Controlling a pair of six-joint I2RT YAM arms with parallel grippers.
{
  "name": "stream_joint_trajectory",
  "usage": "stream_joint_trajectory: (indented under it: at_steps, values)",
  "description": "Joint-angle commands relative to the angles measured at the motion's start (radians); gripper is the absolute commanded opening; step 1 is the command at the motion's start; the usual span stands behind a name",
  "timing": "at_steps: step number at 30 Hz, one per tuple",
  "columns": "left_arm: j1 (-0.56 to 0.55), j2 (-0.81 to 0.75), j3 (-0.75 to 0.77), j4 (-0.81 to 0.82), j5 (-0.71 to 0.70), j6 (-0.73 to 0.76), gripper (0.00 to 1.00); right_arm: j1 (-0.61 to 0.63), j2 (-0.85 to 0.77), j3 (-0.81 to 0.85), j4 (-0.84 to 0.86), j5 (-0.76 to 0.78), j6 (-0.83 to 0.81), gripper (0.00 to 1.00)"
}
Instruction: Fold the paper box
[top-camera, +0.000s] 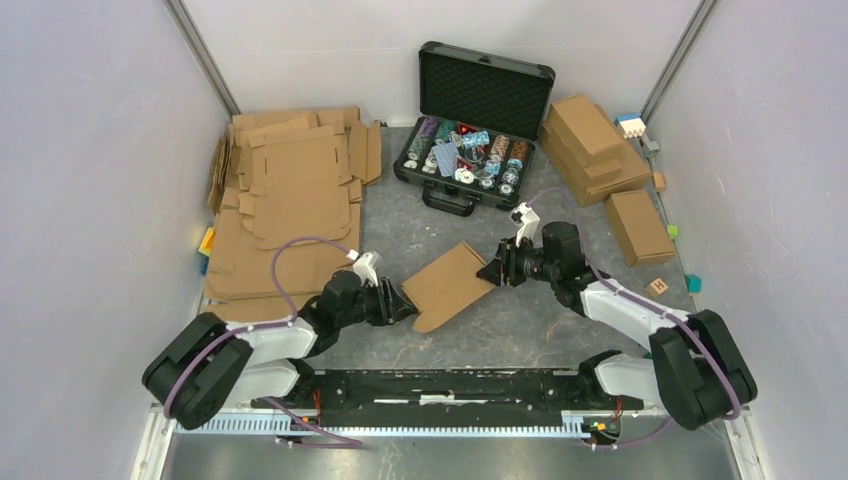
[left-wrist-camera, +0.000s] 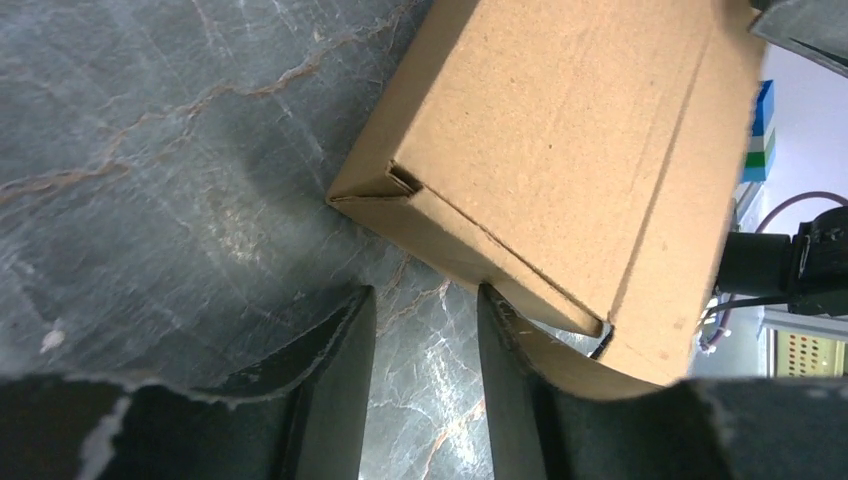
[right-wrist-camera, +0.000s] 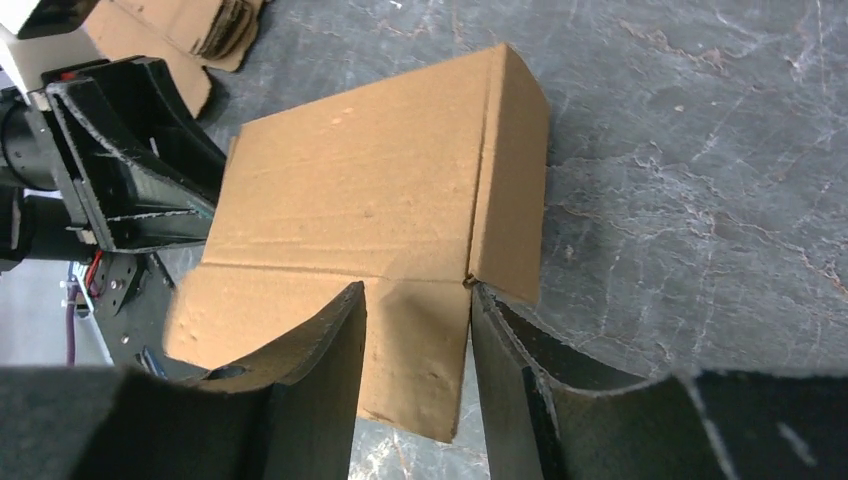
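Observation:
The paper box (top-camera: 452, 285) lies not fully closed and slightly skewed on the grey table between my two arms. My left gripper (top-camera: 405, 303) is at its near-left corner. In the left wrist view that gripper (left-wrist-camera: 422, 300) is open with only table in the gap, and its right finger (left-wrist-camera: 505, 340) touches the edge of the box (left-wrist-camera: 560, 130). My right gripper (top-camera: 492, 272) is at the box's far-right end. In the right wrist view it (right-wrist-camera: 417, 295) stands open, with a flap of the box (right-wrist-camera: 370, 190) showing between its fingers.
Flat cardboard sheets (top-camera: 290, 200) are piled at the back left. An open black case of chips (top-camera: 470, 140) stands at the back centre. Folded boxes (top-camera: 595, 150) and one more (top-camera: 638, 225) sit at the right, with small blocks (top-camera: 693, 283) near the wall.

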Motion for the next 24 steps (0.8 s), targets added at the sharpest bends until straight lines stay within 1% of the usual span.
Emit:
stream_joint_trajectory:
  at_steps: [1,2,3,5,6,9,11,13,14,16,18,20,24]
  values:
    - [0.001,-0.141,0.005,-0.112,-0.078,0.014,0.52,0.03,-0.091,0.011,-0.08,0.022,-0.028,0.5]
    - [0.002,-0.17,0.013,-0.161,-0.101,0.016,0.53,0.03,-0.098,0.037,-0.12,0.075,-0.051,0.55]
    - [0.002,-0.202,0.021,-0.208,-0.115,0.015,0.54,0.028,-0.097,0.06,-0.149,0.114,-0.069,0.57]
    - [0.002,-0.26,0.032,-0.279,-0.141,0.014,0.54,0.025,-0.075,0.121,-0.201,0.171,-0.104,0.59]
    - [0.002,-0.294,0.033,-0.308,-0.152,0.013,0.54,0.023,-0.059,0.145,-0.223,0.188,-0.116,0.62]
    - [0.001,-0.37,0.02,-0.385,-0.163,0.011,0.55,0.019,-0.017,0.19,-0.236,0.202,-0.128,0.66]
    - [-0.004,-0.411,0.018,-0.436,-0.158,0.021,0.55,0.019,-0.002,0.194,-0.215,0.211,-0.123,0.71]
    - [-0.017,-0.451,0.022,-0.489,-0.176,0.031,0.58,0.017,0.022,0.204,-0.191,0.209,-0.124,0.75]
    - [-0.024,-0.47,0.022,-0.509,-0.191,0.036,0.59,0.017,0.041,0.214,-0.183,0.197,-0.128,0.76]
    - [-0.032,-0.495,0.01,-0.495,-0.188,0.03,0.62,0.017,0.083,0.232,-0.163,0.154,-0.132,0.76]
    - [-0.036,-0.494,-0.019,-0.422,-0.16,-0.005,0.63,0.017,0.126,0.234,-0.129,0.116,-0.123,0.77]
    - [-0.04,-0.461,-0.05,-0.321,-0.124,-0.048,0.64,0.018,0.166,0.235,-0.109,0.098,-0.114,0.76]
    - [-0.062,-0.335,-0.064,-0.143,-0.076,-0.101,0.69,0.017,0.219,0.22,-0.065,0.068,-0.09,0.68]
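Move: The paper box lies with its lid down and tongue flap sticking out. Its middle is about 8 cm left of the right hand, 2 cm back and 3 cm lower. The tongue flap is some 6 cm back and 6 cm left of that hand; the chip case stands about 26 cm ahead and 4 cm left. From the left hand the box's middle is about 6 cm ahead and 7 cm to the right, nearly level. The right fingertips come off the box's corner by the tongue crease and hop roughly 4 cm forward along the right end, rising about 2 cm, then sinking lower than they began. They tip about 10 degrees steeper and open wider, one finger ending over the lid and one outside the end wall. The left hand draws off the box's left end, going left and up some 3 cm, then slightly back, opening. ##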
